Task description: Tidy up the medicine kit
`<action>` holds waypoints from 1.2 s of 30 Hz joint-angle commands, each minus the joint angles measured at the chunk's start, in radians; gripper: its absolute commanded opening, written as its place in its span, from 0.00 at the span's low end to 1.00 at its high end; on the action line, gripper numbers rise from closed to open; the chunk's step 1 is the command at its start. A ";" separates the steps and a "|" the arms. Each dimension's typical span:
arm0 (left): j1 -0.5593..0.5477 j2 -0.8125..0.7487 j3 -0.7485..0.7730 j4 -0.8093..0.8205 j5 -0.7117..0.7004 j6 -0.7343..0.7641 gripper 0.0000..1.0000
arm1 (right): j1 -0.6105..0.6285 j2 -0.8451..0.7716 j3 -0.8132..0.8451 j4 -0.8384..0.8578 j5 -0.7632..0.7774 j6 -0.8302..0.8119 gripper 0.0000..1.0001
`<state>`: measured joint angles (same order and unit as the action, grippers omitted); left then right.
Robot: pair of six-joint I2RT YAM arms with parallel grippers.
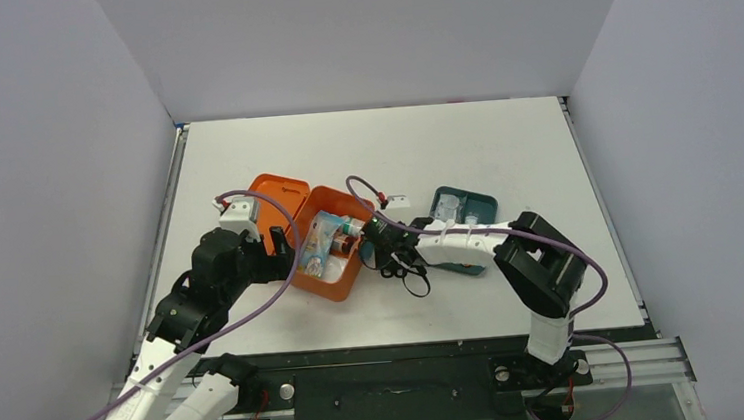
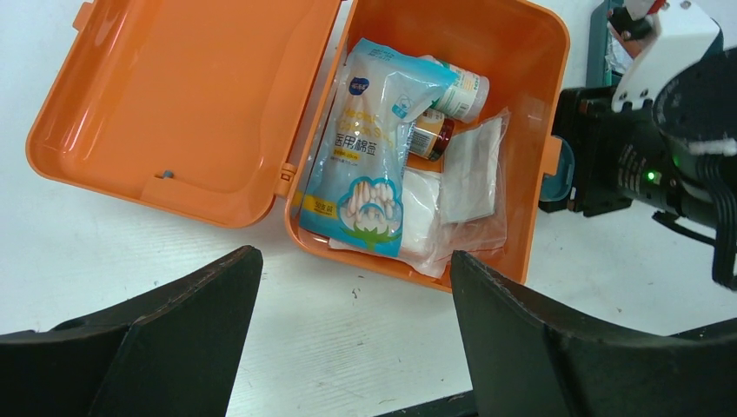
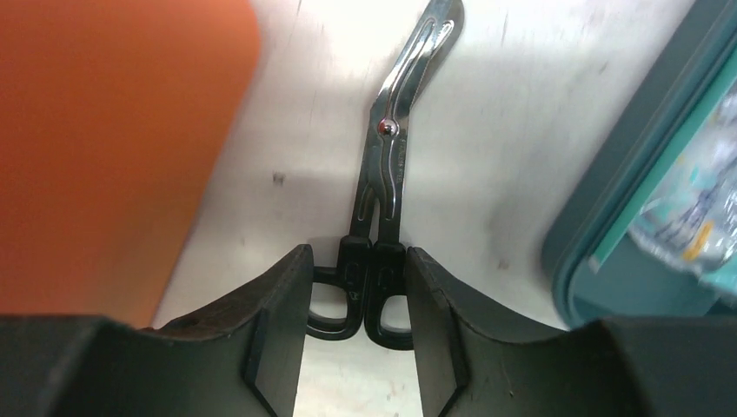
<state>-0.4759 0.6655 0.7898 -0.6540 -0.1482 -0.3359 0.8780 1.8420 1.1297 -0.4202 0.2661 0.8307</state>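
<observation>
The medicine kit (image 1: 332, 290) is an orange box lying open, its lid (image 1: 278, 193) flat to the left. In the left wrist view the medicine kit (image 2: 532, 104) holds a blue cotton-swab bag (image 2: 369, 156), two small bottles (image 2: 459, 94) and a clear pouch (image 2: 474, 174). My left gripper (image 2: 356, 261) hangs open over bare table just in front of the kit. My right gripper (image 3: 356, 256) is closing on the black handles of a pair of steel scissors (image 3: 388, 165). The scissors lie on the table between the kit's orange wall (image 3: 104, 130) and a teal tray (image 3: 608, 217), blades pointing away.
The teal divided tray (image 1: 485, 204) with packets in it stands right of the kit, under my right forearm. The arm's own white cable mount sits behind the right gripper (image 1: 392, 257). White walls stand along the table's left, right and far sides.
</observation>
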 commanded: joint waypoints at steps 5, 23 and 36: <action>0.005 -0.014 0.008 0.030 0.013 0.005 0.78 | 0.138 -0.084 -0.153 -0.037 -0.049 0.137 0.39; 0.003 -0.035 0.006 0.025 0.023 -0.001 0.78 | 0.376 -0.151 -0.302 0.014 0.007 0.393 0.38; 0.000 -0.071 0.002 0.025 0.035 -0.003 0.78 | 0.508 -0.117 -0.320 -0.007 0.041 0.506 0.35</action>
<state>-0.4763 0.6083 0.7898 -0.6540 -0.1261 -0.3363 1.3476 1.6588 0.8661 -0.3073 0.3733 1.2739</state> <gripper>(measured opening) 0.777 0.354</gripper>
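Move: The right fingertips are down on the scissors' handles, with the blades pointing ahead and their middle about 4 cm farther out. The bare strip of table by the front edge lies some 17 cm back and 5 cm to the left. The orange box is about 15 cm left and 5 cm ahead, the teal tray about 17 cm right and 7 cm ahead. From the left hand the strip is about 12 cm back, 21 cm right and 20 cm below. Still holding the scissors' handles between its fingertips, the right hand drags them flat along the table, back towards the front edge by about 16 cm and some 5 cm to the left, past the near end of the orange box and away from the teal tray. It stays level at table height and slows over the second half, the wrist rolling about 10 degrees so its left side rises, the finger gap hardly changing. ##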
